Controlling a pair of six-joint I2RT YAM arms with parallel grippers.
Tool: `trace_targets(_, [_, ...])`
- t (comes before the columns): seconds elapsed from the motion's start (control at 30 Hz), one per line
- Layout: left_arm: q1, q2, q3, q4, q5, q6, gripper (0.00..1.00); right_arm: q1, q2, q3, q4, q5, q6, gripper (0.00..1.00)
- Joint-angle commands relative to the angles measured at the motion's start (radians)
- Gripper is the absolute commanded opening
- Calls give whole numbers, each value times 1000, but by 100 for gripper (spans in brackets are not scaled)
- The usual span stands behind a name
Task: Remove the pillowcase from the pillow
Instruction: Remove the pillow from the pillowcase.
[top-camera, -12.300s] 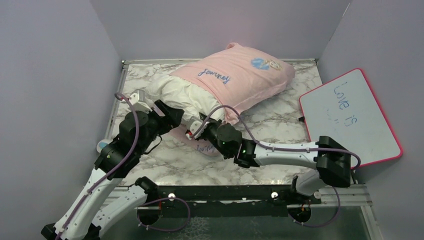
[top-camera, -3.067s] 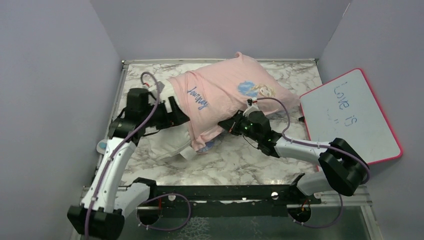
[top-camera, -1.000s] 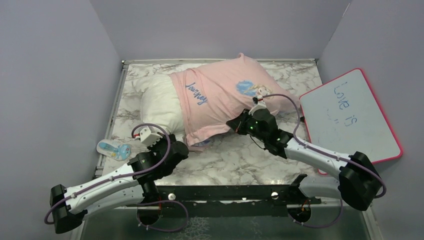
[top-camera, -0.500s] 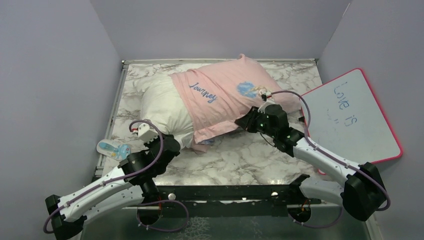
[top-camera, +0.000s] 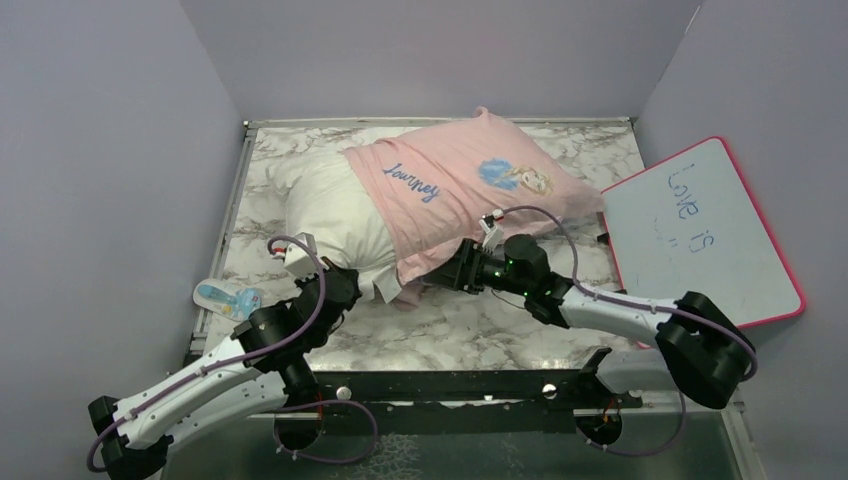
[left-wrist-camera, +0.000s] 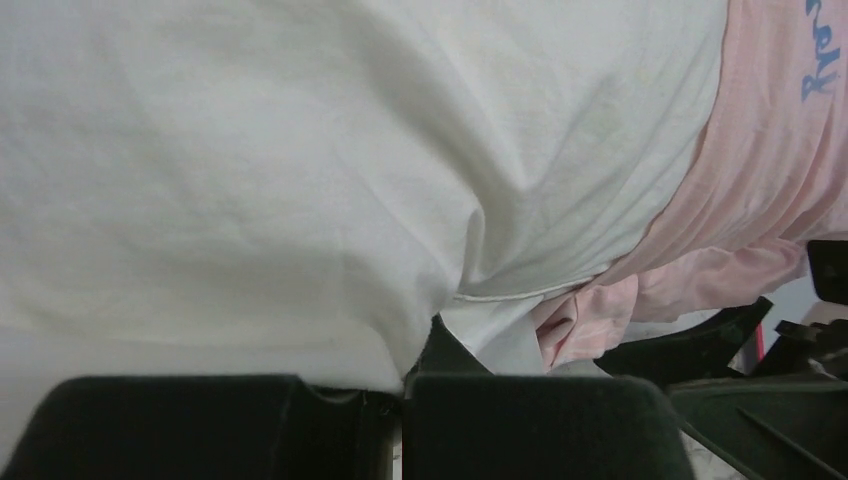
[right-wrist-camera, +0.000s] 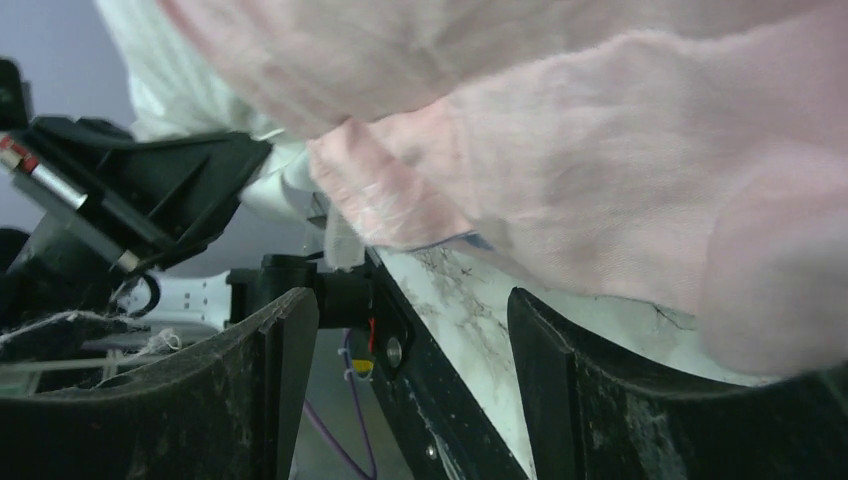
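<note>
The white pillow (top-camera: 322, 205) lies on the marble table (top-camera: 520, 325), its left half bare. The pink pillowcase (top-camera: 470, 190), with "Journey" in blue, covers its right half. My left gripper (top-camera: 347, 284) sits at the pillow's near corner. In the left wrist view this left gripper (left-wrist-camera: 403, 385) is shut, with white pillow (left-wrist-camera: 250, 180) fabric pinched between its pads and the pillowcase (left-wrist-camera: 760, 200) at the right. My right gripper (top-camera: 455, 272) is open at the pillowcase's near hem. In the right wrist view the right gripper (right-wrist-camera: 410, 340) holds nothing, and the pillowcase (right-wrist-camera: 600, 180) hangs just above it.
A pink-framed whiteboard (top-camera: 700, 235) leans at the table's right edge. A small blue-and-white object (top-camera: 228, 297) lies at the near left edge. Lilac walls close in the left, back and right sides. The two grippers are close together at the pillow's near side.
My right gripper has opened, let go of the pillowcase and moved right and nearer along its hem. The pillowcase has shifted slightly nearer. The left gripper has closed at the pillow's corner.
</note>
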Motion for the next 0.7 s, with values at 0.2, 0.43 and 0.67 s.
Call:
trace_targets(0.2, [0, -78, 16, 58, 48, -14, 0, 108, 277, 141, 334, 294, 134, 68])
trace_targets(0.43, [0, -92, -2, 40, 57, -31, 0, 108, 228, 122, 245, 400, 74, 12])
trace_targets(0.67, [0, -167, 11, -60, 1, -57, 0, 81, -5, 49, -106, 785, -107, 1])
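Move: The right hand, open, has the pillowcase's near hem about 5 cm to its left and 4 cm ahead, roughly at its own height. The bare pillow's middle lies some 20 cm left and 12 cm ahead of that hand, a little lower; the blue "Journey" print is about 19 cm ahead and 5 cm left. The left hand already grips the pillow's near corner; from it the hem is about 11 cm to the right and 5 cm ahead, and the pillow's middle 13 cm ahead and 4 cm left. Dipping some 2 cm as it goes left, then rising and reaching forward, the right hand moves in to the pillowcase's near hem, about 5 cm each way, shuts on the cloth and draws it some 4 cm back to the right, turning clockwise about 20 degrees. The left hand keeps its pinch on the pillow's corner, easing up 1.5 cm and slightly back. ##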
